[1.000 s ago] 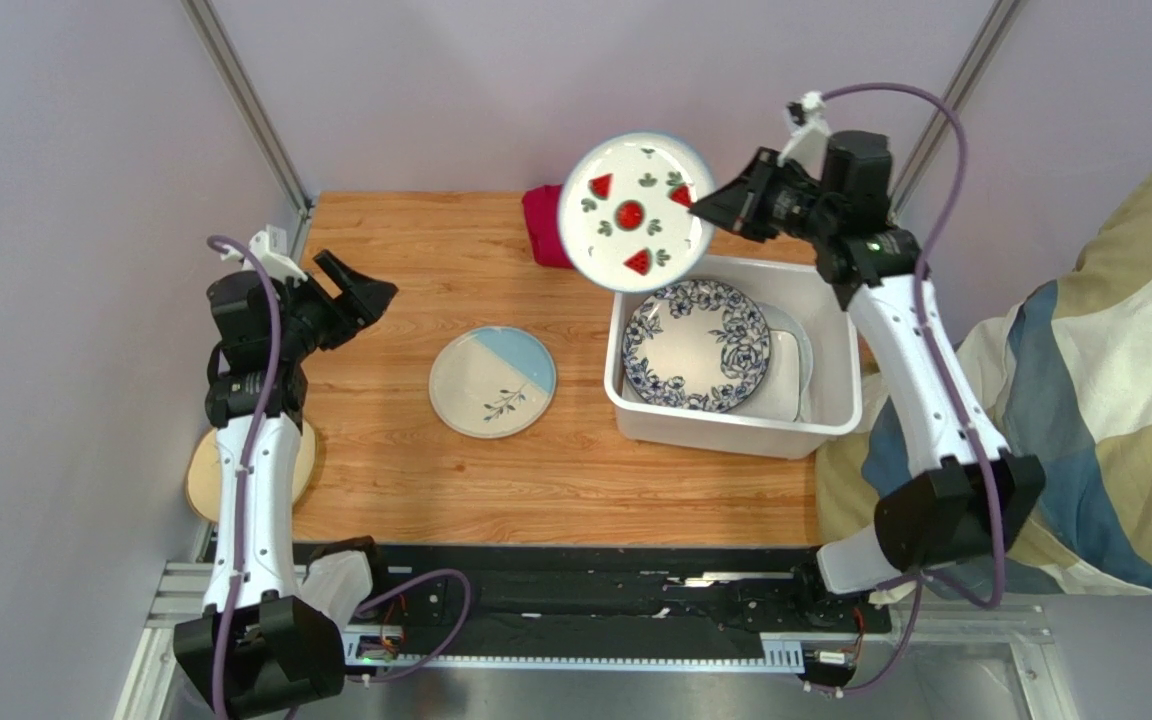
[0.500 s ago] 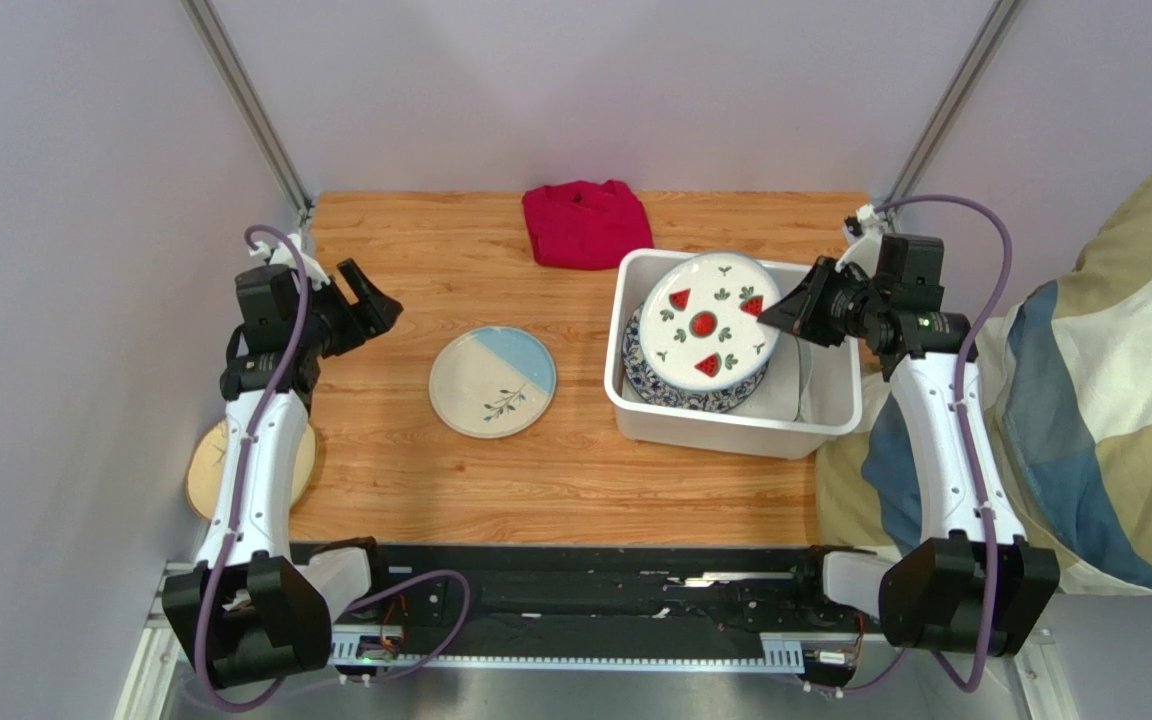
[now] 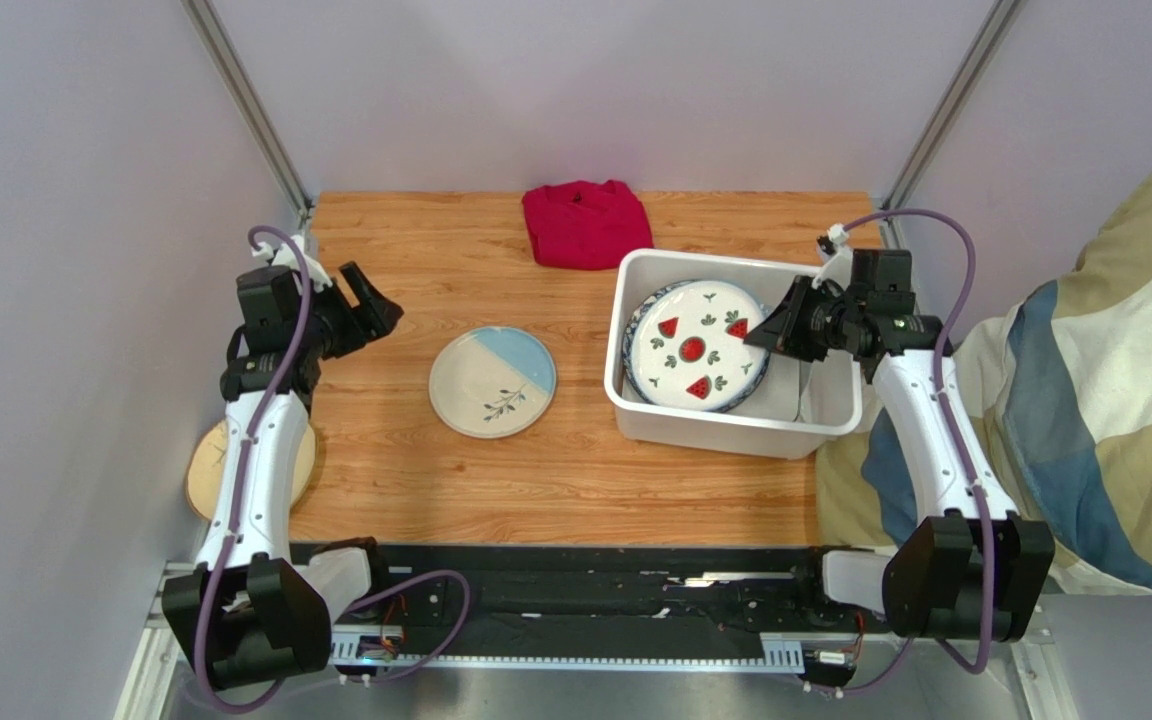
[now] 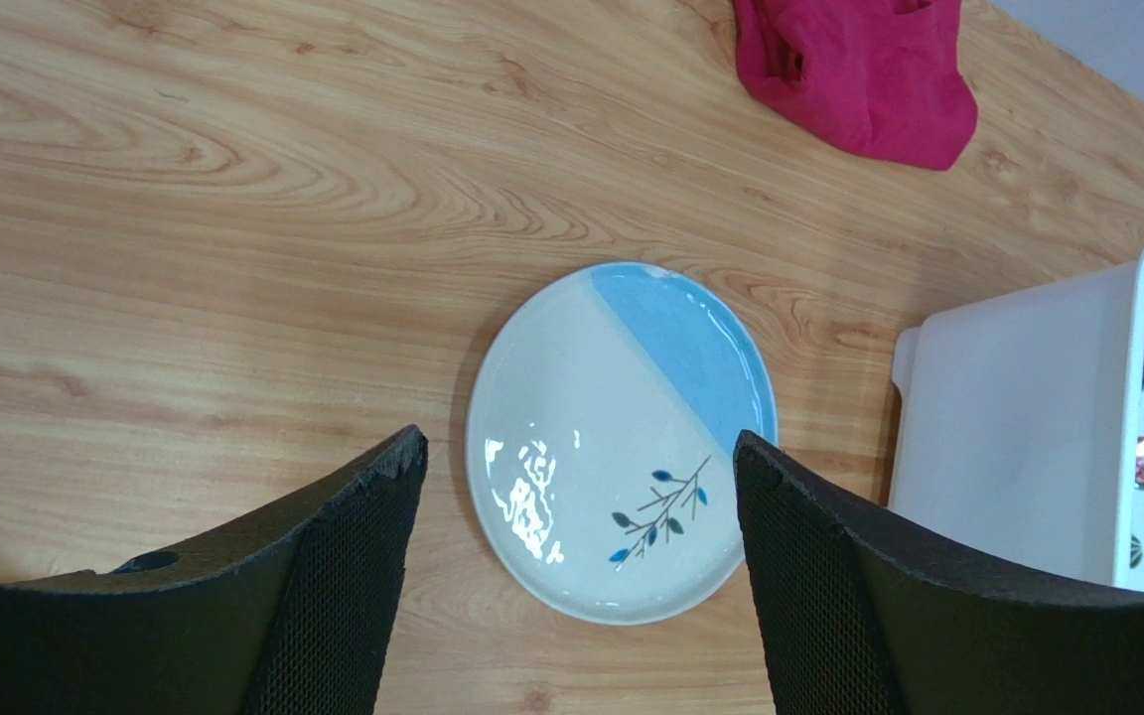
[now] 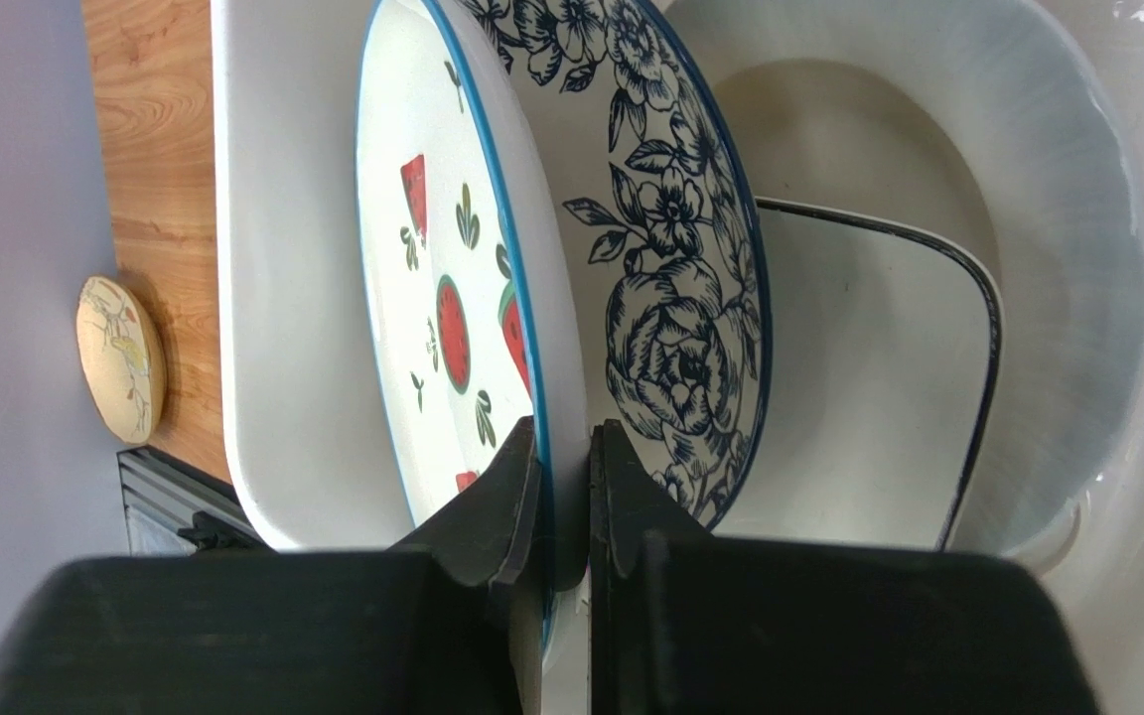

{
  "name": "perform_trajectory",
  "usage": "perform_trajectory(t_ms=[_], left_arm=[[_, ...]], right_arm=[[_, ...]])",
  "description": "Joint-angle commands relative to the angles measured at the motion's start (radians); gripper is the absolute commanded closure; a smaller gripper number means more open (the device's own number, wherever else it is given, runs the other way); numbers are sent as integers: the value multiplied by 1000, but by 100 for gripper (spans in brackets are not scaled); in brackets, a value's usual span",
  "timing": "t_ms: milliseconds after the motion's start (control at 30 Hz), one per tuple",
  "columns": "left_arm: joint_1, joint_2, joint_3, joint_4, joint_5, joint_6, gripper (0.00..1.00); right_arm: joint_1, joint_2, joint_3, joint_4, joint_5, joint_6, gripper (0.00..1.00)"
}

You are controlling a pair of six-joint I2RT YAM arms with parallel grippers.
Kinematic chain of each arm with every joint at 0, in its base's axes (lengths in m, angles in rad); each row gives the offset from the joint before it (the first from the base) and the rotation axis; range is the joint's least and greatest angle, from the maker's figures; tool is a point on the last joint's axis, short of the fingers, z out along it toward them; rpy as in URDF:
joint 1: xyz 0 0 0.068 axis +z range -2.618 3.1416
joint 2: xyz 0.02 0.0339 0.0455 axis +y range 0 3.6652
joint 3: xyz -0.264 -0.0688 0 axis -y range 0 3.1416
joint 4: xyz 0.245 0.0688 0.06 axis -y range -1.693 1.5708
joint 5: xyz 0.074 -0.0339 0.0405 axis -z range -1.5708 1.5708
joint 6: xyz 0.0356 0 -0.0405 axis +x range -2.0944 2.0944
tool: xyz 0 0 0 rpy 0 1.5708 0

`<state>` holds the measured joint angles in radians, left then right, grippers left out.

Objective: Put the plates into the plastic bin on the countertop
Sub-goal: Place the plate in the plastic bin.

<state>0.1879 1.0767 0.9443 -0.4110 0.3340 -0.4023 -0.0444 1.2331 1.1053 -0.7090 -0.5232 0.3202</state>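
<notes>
My right gripper (image 3: 767,333) is shut on the rim of the watermelon-print plate (image 3: 692,347), holding it low inside the white plastic bin (image 3: 717,431), just over the blue floral plate (image 5: 675,283). In the right wrist view the watermelon plate (image 5: 451,298) sits between my fingers (image 5: 563,499); a white rectangular plate (image 5: 869,373) and a larger white dish (image 5: 1011,134) lie beneath. A cream-and-blue plate with a leaf sprig (image 3: 494,381) lies on the countertop (image 3: 432,495). My left gripper (image 3: 370,297) is open and empty, above and left of it; the left wrist view shows that plate (image 4: 623,440) between my fingers.
A folded red cloth (image 3: 587,222) lies at the back of the countertop, also in the left wrist view (image 4: 854,67). A small round tan dish (image 3: 220,468) sits off the table's left edge by the left arm. The bin's wall (image 4: 1011,432) stands right of the cream-and-blue plate.
My right gripper has brought the watermelon-print plate down from high above the table into the bin, onto the blue floral plate. The left arm shifted slightly, then held still.
</notes>
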Motion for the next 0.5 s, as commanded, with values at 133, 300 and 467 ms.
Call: perform_trajectory(t_ms=[133, 300, 467], left_arm=[[-22, 6, 1, -18, -3, 30, 20], [-33, 20, 19, -60, -71, 43, 21], [-71, 34, 65, -156, -264, 71, 17]], right_arm=[[77, 17, -13, 106, 6, 13, 96], [98, 17, 5, 65, 61, -4, 69], [100, 0, 50, 0, 126, -32, 49]])
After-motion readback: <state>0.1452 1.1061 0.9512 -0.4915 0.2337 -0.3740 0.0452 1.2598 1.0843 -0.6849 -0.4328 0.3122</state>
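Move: The floral plate stacked in the plastic bin, where the held watermelon plate is going, has its middle about 8 cm left of the right hand, level with it fore and aft and some 5 cm lower. The bin's middle is roughly 2 cm left and 2 cm back, 6 cm down; the red cloth lies about 22 cm ahead and 23 cm left. From the empty left hand, the half-blue plate lies about 14 cm right, 6 cm back and 15 cm below. The watermelon plate, still pinched by its right-hand rim, is lowered about 1.5 cm and carried as far left over the floral plate by the right hand, whose fingers then spread to roughly half open and end the pinch, the hand staying low around the rim. Meanwhile the open left hand sinks some 2.5 cm towards the half-blue plate, speeding up and tipping its fingers down slightly. ##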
